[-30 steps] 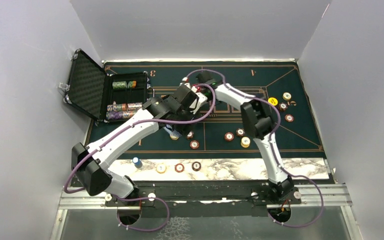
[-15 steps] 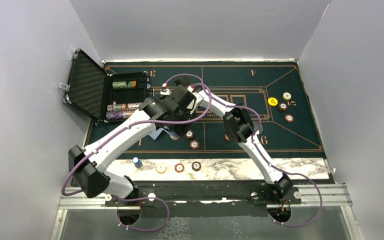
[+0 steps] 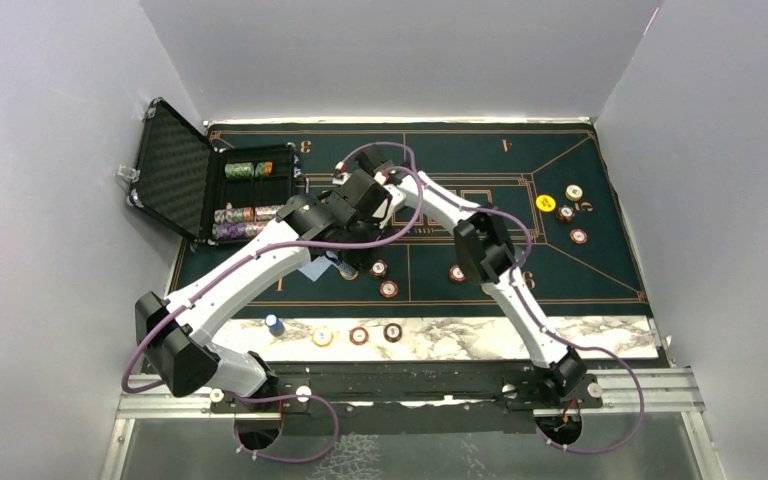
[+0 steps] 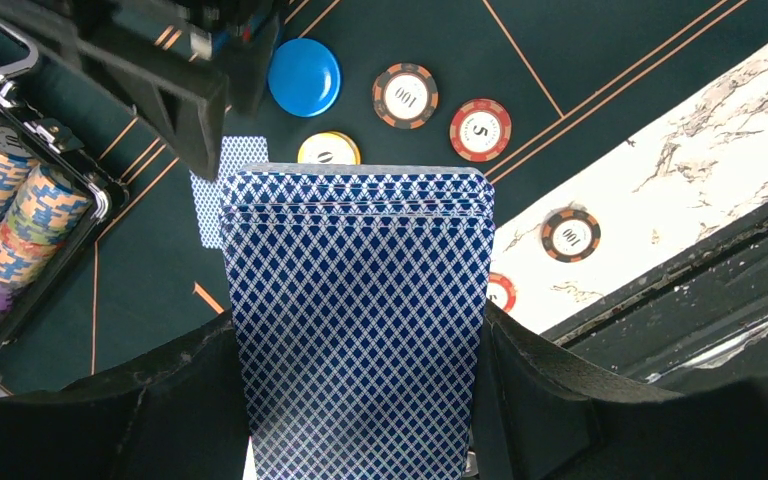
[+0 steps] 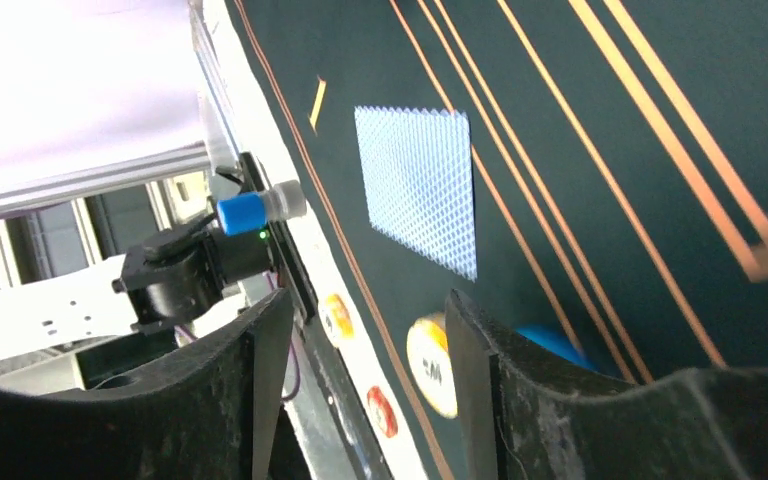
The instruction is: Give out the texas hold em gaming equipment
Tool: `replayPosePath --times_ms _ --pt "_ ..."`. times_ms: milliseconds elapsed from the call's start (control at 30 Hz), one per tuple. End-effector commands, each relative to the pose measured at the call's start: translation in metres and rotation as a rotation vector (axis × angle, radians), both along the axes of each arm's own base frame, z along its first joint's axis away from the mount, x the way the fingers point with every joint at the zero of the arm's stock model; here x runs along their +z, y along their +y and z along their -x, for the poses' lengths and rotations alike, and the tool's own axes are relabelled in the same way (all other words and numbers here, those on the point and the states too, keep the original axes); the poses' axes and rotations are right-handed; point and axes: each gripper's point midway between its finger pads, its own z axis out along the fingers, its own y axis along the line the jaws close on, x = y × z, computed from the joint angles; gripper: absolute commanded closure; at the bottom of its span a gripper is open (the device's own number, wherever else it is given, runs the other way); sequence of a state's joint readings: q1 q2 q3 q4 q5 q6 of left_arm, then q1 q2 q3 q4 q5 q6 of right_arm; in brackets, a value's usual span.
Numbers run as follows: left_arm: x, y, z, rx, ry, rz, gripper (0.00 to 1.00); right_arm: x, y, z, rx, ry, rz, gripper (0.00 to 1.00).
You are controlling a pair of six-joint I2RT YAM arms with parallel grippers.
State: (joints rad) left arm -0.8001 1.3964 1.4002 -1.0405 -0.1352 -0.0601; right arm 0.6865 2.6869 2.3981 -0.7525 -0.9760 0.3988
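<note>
My left gripper (image 4: 358,318) is shut on a deck of blue-backed playing cards (image 4: 358,260), held over the left part of the green mat. A single card (image 5: 415,185) lies flat on the felt, apart from my right gripper (image 5: 365,305), which stands open and empty. From above, that card (image 3: 315,270) shows beside the left wrist, and the right gripper (image 3: 345,178) is mostly hidden behind the left arm. Beyond the deck lie a blue disc (image 4: 304,76), a yellow chip (image 4: 328,150), a 100 chip (image 4: 405,95) and a red chip (image 4: 480,129).
The open black case (image 3: 210,190) with chip stacks (image 4: 10,220) stands at the back left. Three chips (image 3: 358,335) and a blue-capped object (image 3: 275,323) sit on the marble strip (image 3: 440,335). More chips (image 3: 565,205) lie at the mat's right side. The two arms cross near the mat's centre-left.
The right arm swung left from the back centre to above the left wrist, and its jaws went from shut to open. The left arm with the deck barely moved.
</note>
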Motion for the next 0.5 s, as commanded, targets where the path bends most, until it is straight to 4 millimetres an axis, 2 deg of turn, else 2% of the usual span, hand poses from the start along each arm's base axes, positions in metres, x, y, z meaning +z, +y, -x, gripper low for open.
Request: replayPosePath --times_ms 0,100,133,167,200,267,333,467 --pt "0.011 0.001 -0.002 -0.015 -0.032 0.015 1.00 0.099 -0.065 -0.050 -0.198 -0.127 -0.006 0.37" --pt "0.005 0.000 -0.004 -0.026 -0.025 -0.002 1.00 0.111 -0.135 -0.062 -0.312 -0.155 0.019 0.31" --pt "0.003 0.000 -0.005 -0.030 -0.024 -0.007 1.00 0.109 -0.157 -0.058 -0.339 -0.142 0.015 0.29" --pt "0.001 -0.001 -0.006 -0.036 -0.023 -0.010 1.00 0.123 -0.173 -0.050 -0.358 -0.152 -0.029 0.27" --pt "0.000 -0.003 -0.006 -0.045 -0.022 -0.011 1.00 0.127 -0.180 -0.041 -0.363 -0.136 -0.078 0.26" --pt "-0.002 -0.006 -0.007 -0.062 -0.019 -0.008 1.00 0.133 -0.181 -0.018 -0.335 -0.102 -0.148 0.24" --pt "-0.001 -0.011 -0.007 -0.093 -0.021 0.007 1.00 0.137 -0.174 0.009 -0.272 -0.028 -0.217 0.23" --pt "-0.005 -0.013 -0.007 -0.130 -0.016 0.002 1.00 0.152 -0.162 0.037 -0.217 -0.018 -0.314 0.19"
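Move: The deck aimed at is gripped upright in the left fingers, so it lies right at the left hand point. From the right hand, it is about 9 cm back, 6 cm to the right and 13 cm higher. The dealt card lies roughly 3 cm back, 2 cm left and 6 cm below the right hand; at that same table height, the yellow chip is 5 cm back and 4 cm right, the blue disc 2 cm back and 6 cm right. Whip the empty right gripper away from the dealt card, about 20 cm to the right and 14 cm up, past the left gripper to the deck's right side, turning it some 25 degrees clockwise while the fingers spread wider. At the end, begin swinging back left and towards the base. Keep the left fingers gripping the deck, nearly still. ##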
